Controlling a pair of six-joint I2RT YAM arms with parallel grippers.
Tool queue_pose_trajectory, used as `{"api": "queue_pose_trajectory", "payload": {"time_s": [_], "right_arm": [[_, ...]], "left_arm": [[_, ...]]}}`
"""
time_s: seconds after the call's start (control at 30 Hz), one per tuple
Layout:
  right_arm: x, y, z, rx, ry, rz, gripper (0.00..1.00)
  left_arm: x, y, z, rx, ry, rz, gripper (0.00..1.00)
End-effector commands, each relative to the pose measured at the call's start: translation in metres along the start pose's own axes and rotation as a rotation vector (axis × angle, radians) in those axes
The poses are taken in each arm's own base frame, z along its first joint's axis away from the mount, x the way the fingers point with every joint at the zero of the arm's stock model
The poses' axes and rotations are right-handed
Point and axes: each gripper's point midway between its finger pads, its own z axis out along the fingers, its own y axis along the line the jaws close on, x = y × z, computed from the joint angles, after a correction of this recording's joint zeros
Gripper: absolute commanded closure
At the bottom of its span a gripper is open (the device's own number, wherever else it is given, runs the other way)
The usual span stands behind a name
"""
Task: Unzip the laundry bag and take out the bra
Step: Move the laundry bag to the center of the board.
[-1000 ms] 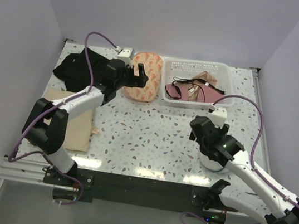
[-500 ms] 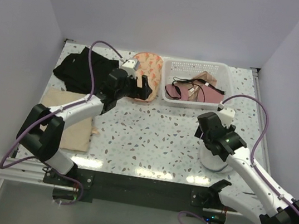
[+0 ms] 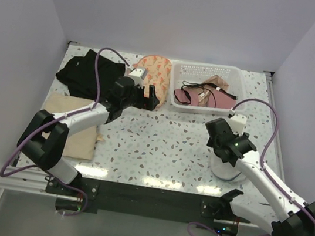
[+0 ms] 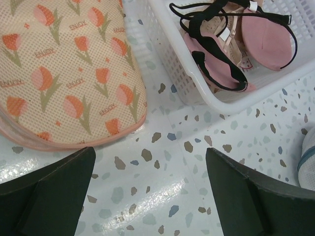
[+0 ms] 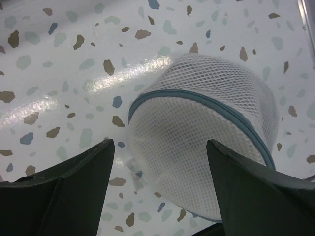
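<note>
A domed white mesh laundry bag with a blue zip band sits at the near right. My right gripper hangs open over it, one finger on each side, not touching. A flat tulip-print mesh bag lies at the back middle. My left gripper is open and empty above bare tabletop just in front of it. Pink and black bras lie in the white basket. No bra shows inside either bag.
The basket stands at the back right. A black garment is heaped at the back left, and a tan cloth lies flat at the left. White walls close in the table on three sides.
My left gripper has drawn back off the tulip-print bag toward the near side, still open. The right arm has shifted slightly over the white bag.
</note>
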Motion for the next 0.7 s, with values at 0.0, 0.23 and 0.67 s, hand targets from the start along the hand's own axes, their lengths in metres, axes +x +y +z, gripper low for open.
{"api": "queue_pose_trajectory", "payload": {"time_s": [0.0, 0.23, 0.67], "right_arm": [[-0.034, -0.033, -0.013, 0.155, -0.095, 0.022, 0.20], [-0.054, -0.058, -0.021, 0.242, -0.124, 0.037, 0.20], [-0.024, -0.055, -0.009, 0.160, 0.036, 0.090, 0.19]], "left_arm": [[-0.015, -0.015, -0.006, 0.058, -0.056, 0.020, 0.00], [-0.013, -0.017, -0.006, 0.070, -0.049, 0.020, 0.00], [-0.007, -0.016, -0.009, 0.073, -0.045, 0.020, 0.00]]}}
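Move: The white mesh laundry bag lies about 6 cm to the right of the right hand and a couple of centimetres back, roughly 10 cm below it. The white basket's middle is some 27 cm ahead of this hand and 5 cm to its left, the tulip-print bag about 28 cm ahead and 30 cm left, both at table height. From the left hand the laundry bag lies some 34 cm to the right and 16 cm back. The right hand, its fingers still open, swings about 5 cm to the right across to the white laundry bag, rising some 4 cm as it goes and then easing about 1 cm back down as the sideways travel dies out. On the way the wrist turns about 10 degrees clockwise and rolls slightly, its left side dipping and then partly levelling again, so that the open fingers come to stand above the bag without any grip on it. ##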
